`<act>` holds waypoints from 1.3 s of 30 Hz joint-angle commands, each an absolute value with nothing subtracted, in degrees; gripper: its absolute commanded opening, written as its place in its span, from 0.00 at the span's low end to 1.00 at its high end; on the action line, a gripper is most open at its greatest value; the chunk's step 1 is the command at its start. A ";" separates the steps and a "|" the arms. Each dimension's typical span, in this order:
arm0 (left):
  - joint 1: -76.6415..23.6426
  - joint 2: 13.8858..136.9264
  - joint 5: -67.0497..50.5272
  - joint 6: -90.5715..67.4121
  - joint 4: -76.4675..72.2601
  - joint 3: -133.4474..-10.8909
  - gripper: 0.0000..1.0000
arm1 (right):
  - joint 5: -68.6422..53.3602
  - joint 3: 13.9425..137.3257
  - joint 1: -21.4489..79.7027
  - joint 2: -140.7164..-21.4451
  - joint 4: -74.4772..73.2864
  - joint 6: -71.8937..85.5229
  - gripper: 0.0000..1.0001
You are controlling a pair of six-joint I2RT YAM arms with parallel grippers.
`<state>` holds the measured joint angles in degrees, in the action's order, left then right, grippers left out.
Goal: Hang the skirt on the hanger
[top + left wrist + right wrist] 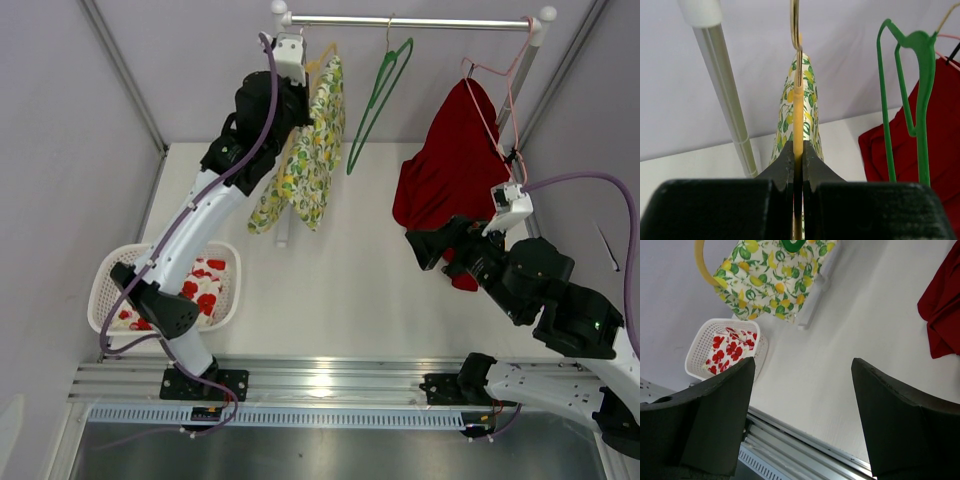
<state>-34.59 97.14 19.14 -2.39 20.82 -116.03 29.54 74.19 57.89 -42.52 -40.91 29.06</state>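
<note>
The lemon-print skirt hangs on a yellow hanger, held up at the left end of the rail. The hook sits a little below the rail. My left gripper is shut on the hanger's neck. In the left wrist view the jaws pinch the yellow stem, and the skirt drapes behind it. My right gripper hovers open and empty at the right, high above the table beside a red garment. Its wrist view shows the skirt far off, beyond the wide fingers.
An empty green hanger hangs mid-rail. A red garment hangs on a pink hanger at the right end. A white basket with red-flowered cloth sits at the left. The rack's post stands close to the left gripper.
</note>
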 commanded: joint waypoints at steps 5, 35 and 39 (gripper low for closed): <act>-33.23 103.97 21.45 -0.70 18.81 -129.72 0.00 | 29.45 76.73 57.57 -42.89 -38.94 26.46 0.84; -28.83 104.16 11.96 -5.45 21.53 -130.08 0.50 | 28.74 73.39 57.48 -41.75 -38.50 27.78 0.84; -28.83 101.17 9.50 -5.62 20.83 -127.71 0.63 | 28.74 72.95 57.39 -41.92 -38.50 27.51 0.85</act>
<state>-29.10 106.48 12.23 -5.87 23.05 -128.42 28.62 73.12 57.63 -42.09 -40.47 27.81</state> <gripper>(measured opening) 0.609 0.843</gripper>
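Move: The yellow hanger with the lemon skirt on it, still pinched in the left hand, is going to the rail: the spot for its hook lies about 9 cm ahead of that hand and 9 cm above it, straight on. The top of the rack's left post is some 6 cm to the left of that spot. The green hanger's body hangs about 8 cm ahead, 17 cm right and 5 cm lower. From the right hand, the spot is roughly 35 cm ahead, 28 cm left and 15 cm up. The yellow hanger, skirt and all, is carried about 7 cm forward by the left hand in a low arc, rising slightly and then sinking some 3 cm to set its hook over the rail just right of the post. There the hand pauses, opens its fingers well apart to let go of the hanger, then starts to draw back and up, some 2 to 3 cm. ##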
